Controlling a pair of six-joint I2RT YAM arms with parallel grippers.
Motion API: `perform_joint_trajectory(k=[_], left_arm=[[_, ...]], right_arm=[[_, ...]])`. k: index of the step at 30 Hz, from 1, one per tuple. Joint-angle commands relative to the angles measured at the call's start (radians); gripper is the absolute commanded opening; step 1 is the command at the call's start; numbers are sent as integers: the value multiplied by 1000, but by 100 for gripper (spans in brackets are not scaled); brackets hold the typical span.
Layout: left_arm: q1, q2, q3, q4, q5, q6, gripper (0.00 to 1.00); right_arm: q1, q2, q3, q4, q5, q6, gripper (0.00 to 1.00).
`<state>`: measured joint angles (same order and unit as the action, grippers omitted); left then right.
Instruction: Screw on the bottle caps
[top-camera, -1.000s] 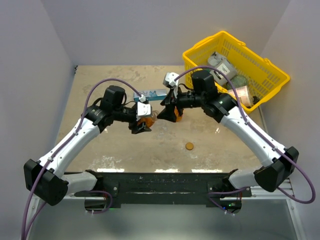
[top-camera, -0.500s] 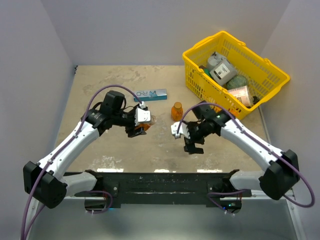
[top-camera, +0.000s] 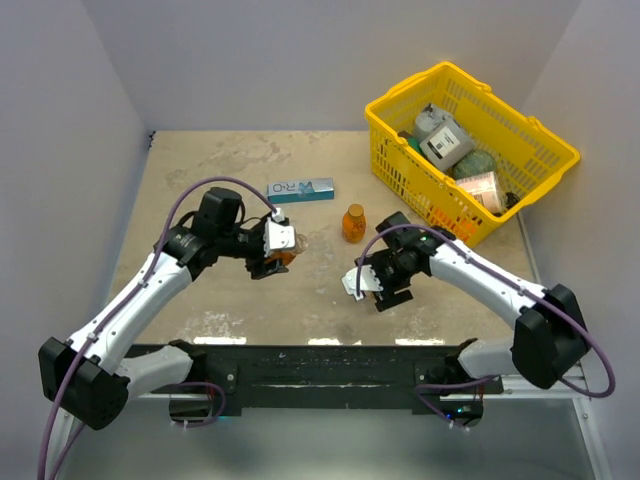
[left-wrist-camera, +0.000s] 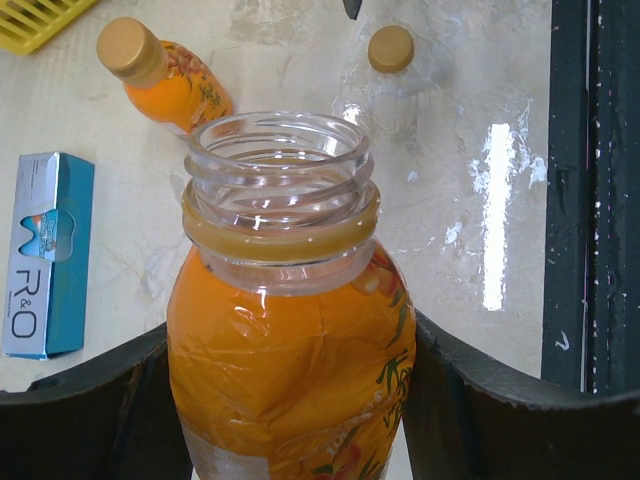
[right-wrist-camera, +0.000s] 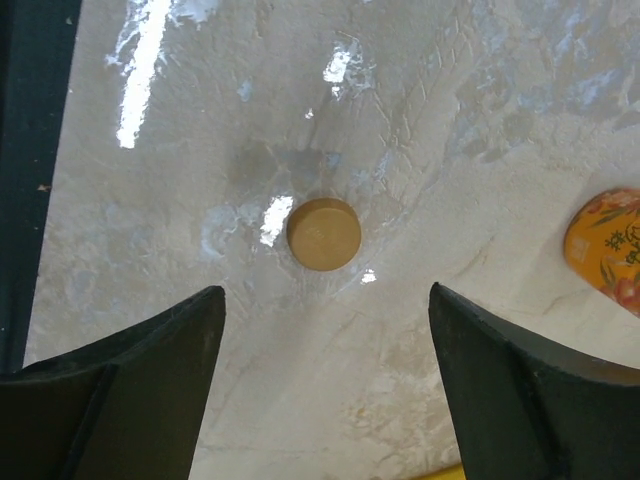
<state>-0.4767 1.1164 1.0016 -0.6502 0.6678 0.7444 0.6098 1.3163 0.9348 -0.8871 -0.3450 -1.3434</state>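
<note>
My left gripper is shut on an uncapped orange bottle, held by its body between the dark fingers, with the threaded neck bare. A second bottle stands on the table with its cap on. A loose bottle cap lies flat on the table. My right gripper hangs open just above it, a finger wide on each side, touching nothing. In the top view the right gripper hides this cap.
A blue-and-white box lies behind the bottles. At the back right stands a yellow basket holding several items. The black front rail borders the table close to the right gripper.
The right arm has left the capped bottle standing and swung forward and down over the loose cap, jaws wider. The left gripper has drifted slightly left with its bottle.
</note>
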Motion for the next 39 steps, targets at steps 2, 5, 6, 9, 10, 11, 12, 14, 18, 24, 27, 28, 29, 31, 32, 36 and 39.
perform_joint_trajectory(k=[2,5,6,9,10,11,12,14,18,24,27,28,29,31,32,36,39], left_arm=[[16,-32,-3,35,12,-16,0],[20,-32,-4,35,13,-17,0],[20,-30,-3,37,13,-17,0],[23,-29,-4,35,12,-19,0],[24,-29,-4,35,12,-19,0],[24,-27,-4,35,12,-19,0],[26,-26,-4,37,13,-22,0],[27,-23,-3,41,15,-27,0],[35,-12,2,47,19,-37,0],[39,0,8,50,18,-39,0],[41,6,11,50,16,-37,0],[43,8,11,52,16,-39,0],[43,10,11,55,16,-37,0],[46,13,11,58,18,-39,0],[46,14,9,58,18,-40,0],[49,19,11,63,21,-42,0],[50,26,14,64,24,-42,0]], right_arm=[[4,133,19,40,46,-128,69],[4,178,21,57,61,-163,66],[2,184,21,68,64,-169,66],[4,212,30,80,67,-186,68],[4,218,27,83,69,-191,68],[2,221,25,86,72,-206,69],[2,222,18,91,74,-215,69],[2,227,10,97,70,-229,69],[5,245,1,115,70,-234,66],[13,276,-1,105,77,-260,60],[18,276,-19,106,86,-281,58],[19,274,-25,106,89,-289,57],[22,271,-30,106,92,-296,57],[22,268,-40,111,92,-298,56],[24,270,-40,109,92,-300,56],[24,270,-45,112,90,-304,52],[22,271,-47,116,90,-304,49]])
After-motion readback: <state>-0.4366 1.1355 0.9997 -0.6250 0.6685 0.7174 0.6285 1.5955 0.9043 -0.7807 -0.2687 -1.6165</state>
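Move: The loose cap lies flat on the table almost directly under the right hand, about 8 cm down and 1 cm ahead. The capped bottle stands some 13 cm farther out than the cap and 5 cm to its left. The open bottle, in the left hand's grip, is roughly 18 cm to the right hand's left, about level in reach and 11 cm higher. From the left hand, the cap lies about 18 cm to the right, level in reach and 19 cm below. The loose cap is straddled from above by the right fingers: the hand drops about 7.5 cm to it, quickly for the first 5 cm, then creeping down while easing forward and partly back. Along the way it turns some 15 degrees counter-clockwise, and the wide-open fingers narrow to about half open, their tips coming against the cap's two sides. ##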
